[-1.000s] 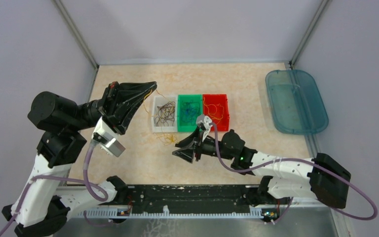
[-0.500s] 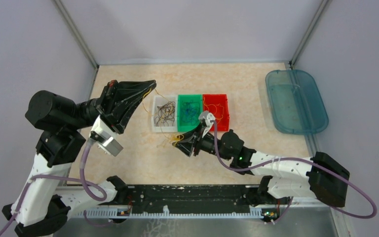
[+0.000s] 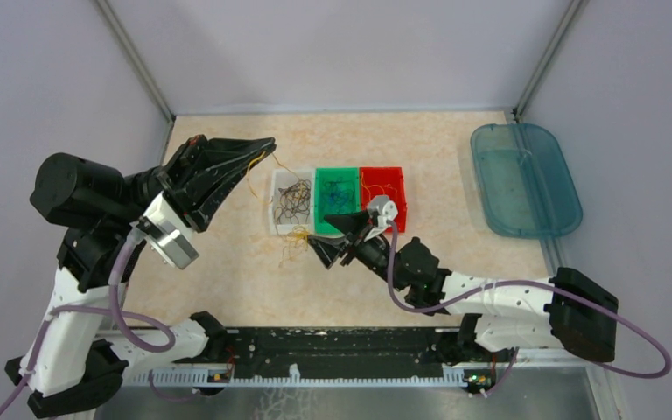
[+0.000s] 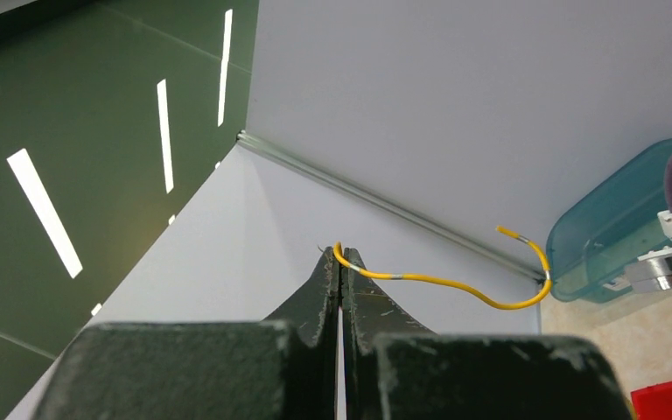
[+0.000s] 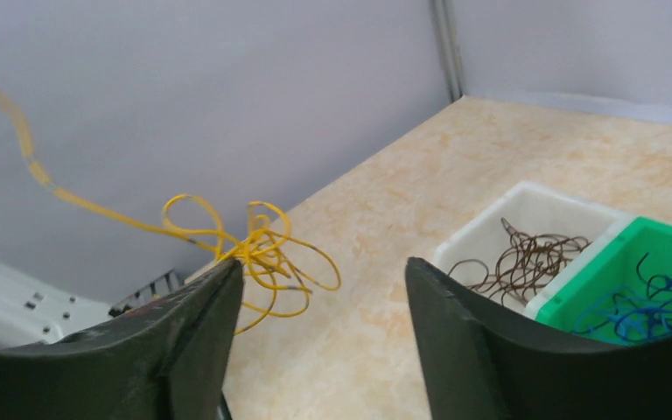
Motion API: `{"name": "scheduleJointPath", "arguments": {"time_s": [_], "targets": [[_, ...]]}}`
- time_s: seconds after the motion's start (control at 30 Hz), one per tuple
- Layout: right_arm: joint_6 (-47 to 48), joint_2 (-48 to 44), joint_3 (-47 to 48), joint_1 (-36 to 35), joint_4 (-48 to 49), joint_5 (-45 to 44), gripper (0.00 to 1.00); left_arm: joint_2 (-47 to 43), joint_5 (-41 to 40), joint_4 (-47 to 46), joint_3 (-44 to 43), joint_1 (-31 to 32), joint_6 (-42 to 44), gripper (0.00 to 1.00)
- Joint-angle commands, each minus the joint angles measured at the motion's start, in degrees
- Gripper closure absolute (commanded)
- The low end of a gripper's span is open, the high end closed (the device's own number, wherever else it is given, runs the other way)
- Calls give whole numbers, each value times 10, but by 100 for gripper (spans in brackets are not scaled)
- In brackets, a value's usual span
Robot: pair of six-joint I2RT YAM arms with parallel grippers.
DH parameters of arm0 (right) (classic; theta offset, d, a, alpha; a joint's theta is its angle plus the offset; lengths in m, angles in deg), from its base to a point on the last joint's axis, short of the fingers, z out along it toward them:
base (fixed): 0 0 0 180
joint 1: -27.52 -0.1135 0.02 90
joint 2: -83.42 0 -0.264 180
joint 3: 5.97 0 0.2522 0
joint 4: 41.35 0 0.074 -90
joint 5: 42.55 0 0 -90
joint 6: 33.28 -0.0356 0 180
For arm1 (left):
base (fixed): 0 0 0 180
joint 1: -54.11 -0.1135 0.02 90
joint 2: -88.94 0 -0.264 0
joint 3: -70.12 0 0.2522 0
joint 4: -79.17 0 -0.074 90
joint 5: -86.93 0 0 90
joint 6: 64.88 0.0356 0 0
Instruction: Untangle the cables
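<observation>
My left gripper [image 3: 267, 145] is raised at the left and shut on one end of a yellow cable [image 4: 437, 280], whose free end curls off to the right of the tips [image 4: 341, 254]. The strand runs down to a small yellow tangle [image 3: 293, 241] in front of the white bin. My right gripper [image 3: 325, 234] stands open just right of that tangle. In the right wrist view the tangle [image 5: 254, 249] sits right at the tip of the left finger [image 5: 214, 297], and nothing lies between the jaws [image 5: 322, 267].
Three small bins stand side by side: a white bin [image 3: 273, 210] with brown wires [image 5: 525, 258], a green bin [image 3: 337, 171] with blue wires [image 5: 643, 311], and a red bin [image 3: 381, 171] with yellow wires. A teal tray [image 3: 525, 179] lies at the far right.
My right gripper has opened wider and moved up toward the bins, beside the yellow tangle. The left arm has swung slightly left and up, keeping its hold on the yellow cable.
</observation>
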Motion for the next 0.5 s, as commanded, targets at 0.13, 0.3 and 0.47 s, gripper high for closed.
{"name": "scheduleJointPath", "arguments": {"time_s": [0.13, 0.3, 0.47], "targets": [[50, 11, 14, -7, 89, -25, 2, 17, 22, -1, -45, -1, -74, 100], [54, 38, 12, -9, 155, 68, 1, 26, 28, -1, -59, -1, -73, 100], [24, 75, 20, -13, 233, 181, 1, 45, 40, 0, -75, -1, -70, 100]]}}
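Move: The yellow cable tangle hangs about level with the right hand, some 5 cm to its left and 1 cm back, by the finger nearer the robot. On the table roughly 27 cm below this hand, the white box lies about 17 cm ahead and 8 cm left, the green box 17 cm ahead and 3 cm right. From the left hand, holding the cable's upper part, the tangle is some 32 cm below, about 4 cm ahead and level sideways. Slightly forward, right and up first, then back and left by about 3 cm, the right hand spreads its fingers from about two-thirds to fully open beside the yellow tangle, its tips tilting up a little and swinging counter-clockwise as it backs off. The finger nearer the robot stays close against the strands. The left hand keeps its pinch on the cable and rises about 1.5 cm. ##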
